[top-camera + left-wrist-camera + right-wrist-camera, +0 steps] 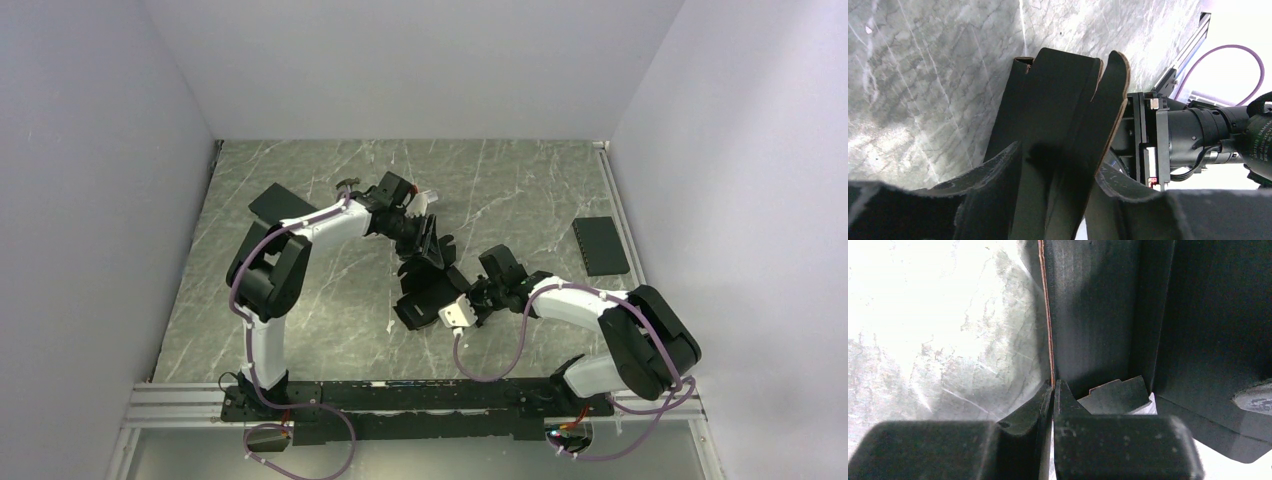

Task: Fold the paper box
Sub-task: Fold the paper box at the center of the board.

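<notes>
The paper box (428, 285) is matte black creased cardboard, partly folded, at the table's middle between both arms. My left gripper (428, 238) reaches it from the far side. In the left wrist view its fingers (993, 162) stand apart, and upright folded panels of the paper box (1063, 100) fill the space between them. My right gripper (472, 300) comes in from the near right. In the right wrist view the right gripper (1053, 387) is shut on the thin brown-cored edge of a box wall (1093, 315). A notched tab (1115, 392) lies just beside it.
A plain black slab (600, 245) lies at the right edge of the marble table (520, 190), and another black slab (280, 204) lies far left behind the left arm. White walls close in the table on three sides. The right arm's wrist (1198, 135) sits close to the right of the box.
</notes>
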Robot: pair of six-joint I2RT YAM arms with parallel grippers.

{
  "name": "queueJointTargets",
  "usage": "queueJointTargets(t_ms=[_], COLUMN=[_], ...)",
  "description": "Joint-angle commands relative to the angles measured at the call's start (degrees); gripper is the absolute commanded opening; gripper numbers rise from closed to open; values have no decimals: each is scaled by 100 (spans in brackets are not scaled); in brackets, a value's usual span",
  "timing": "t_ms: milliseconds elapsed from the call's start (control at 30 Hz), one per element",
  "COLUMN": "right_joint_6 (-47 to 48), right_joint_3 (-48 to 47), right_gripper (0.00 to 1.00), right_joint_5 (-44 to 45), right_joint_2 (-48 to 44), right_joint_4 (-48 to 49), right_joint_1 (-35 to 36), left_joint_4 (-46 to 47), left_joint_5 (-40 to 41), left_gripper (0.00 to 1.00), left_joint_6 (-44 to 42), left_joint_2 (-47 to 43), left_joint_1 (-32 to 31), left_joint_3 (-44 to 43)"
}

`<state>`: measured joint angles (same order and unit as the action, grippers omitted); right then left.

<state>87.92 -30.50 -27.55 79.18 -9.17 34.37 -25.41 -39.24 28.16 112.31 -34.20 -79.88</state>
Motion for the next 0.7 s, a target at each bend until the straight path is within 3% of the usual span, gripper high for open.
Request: queueJointTargets(t_ms=[0,333,667], right_joint_6=[173,601,849], right_joint_3=[-153,-326,-305], right_gripper=[0,0,0], right_joint_5=[-336,-659,-668], right_joint_2=[-1,19,-13], right_joint_4=[-48,-523,-639], right_joint_1=[-10,-18,-18], left_joint_4=[-219,-686,-787], left_joint_5=[149,329,415], left_gripper=[52,66,70], left_joint_6=[-57,-524,-819], left_joint_2=[-231,-277,-578], left_joint_1=[-91,-98,67], left_joint_3=[23,-485,-559])
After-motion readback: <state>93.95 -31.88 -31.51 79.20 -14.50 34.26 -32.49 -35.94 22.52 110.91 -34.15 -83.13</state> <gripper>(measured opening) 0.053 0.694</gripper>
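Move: The box lid stands tilted up under the left hand's half-open fingers, its middle about 2 cm back, 2 cm left and 4 cm below them. The box body lies about 6 cm back, 1 cm left and 8 cm below that hand. From the right hand, already pinching the near side wall by its right end, the body's middle is some 7 cm left and roughly level fore and aft, the lid about 8 cm left, 4 cm ahead and 3 cm higher. Keeping its pinch on the near side wall, the right hand stays put briefly, then draws the box back towards the bases by about 1.5 cm while turning counter-clockwise some 5 degrees. Above the lid, the left hand opens its fingers further, from about half to over two thirds, first easing back and slightly down, then reversing to lift and slide left about 1 cm away from the lid; whether a finger still touches the lid can't be seen. ##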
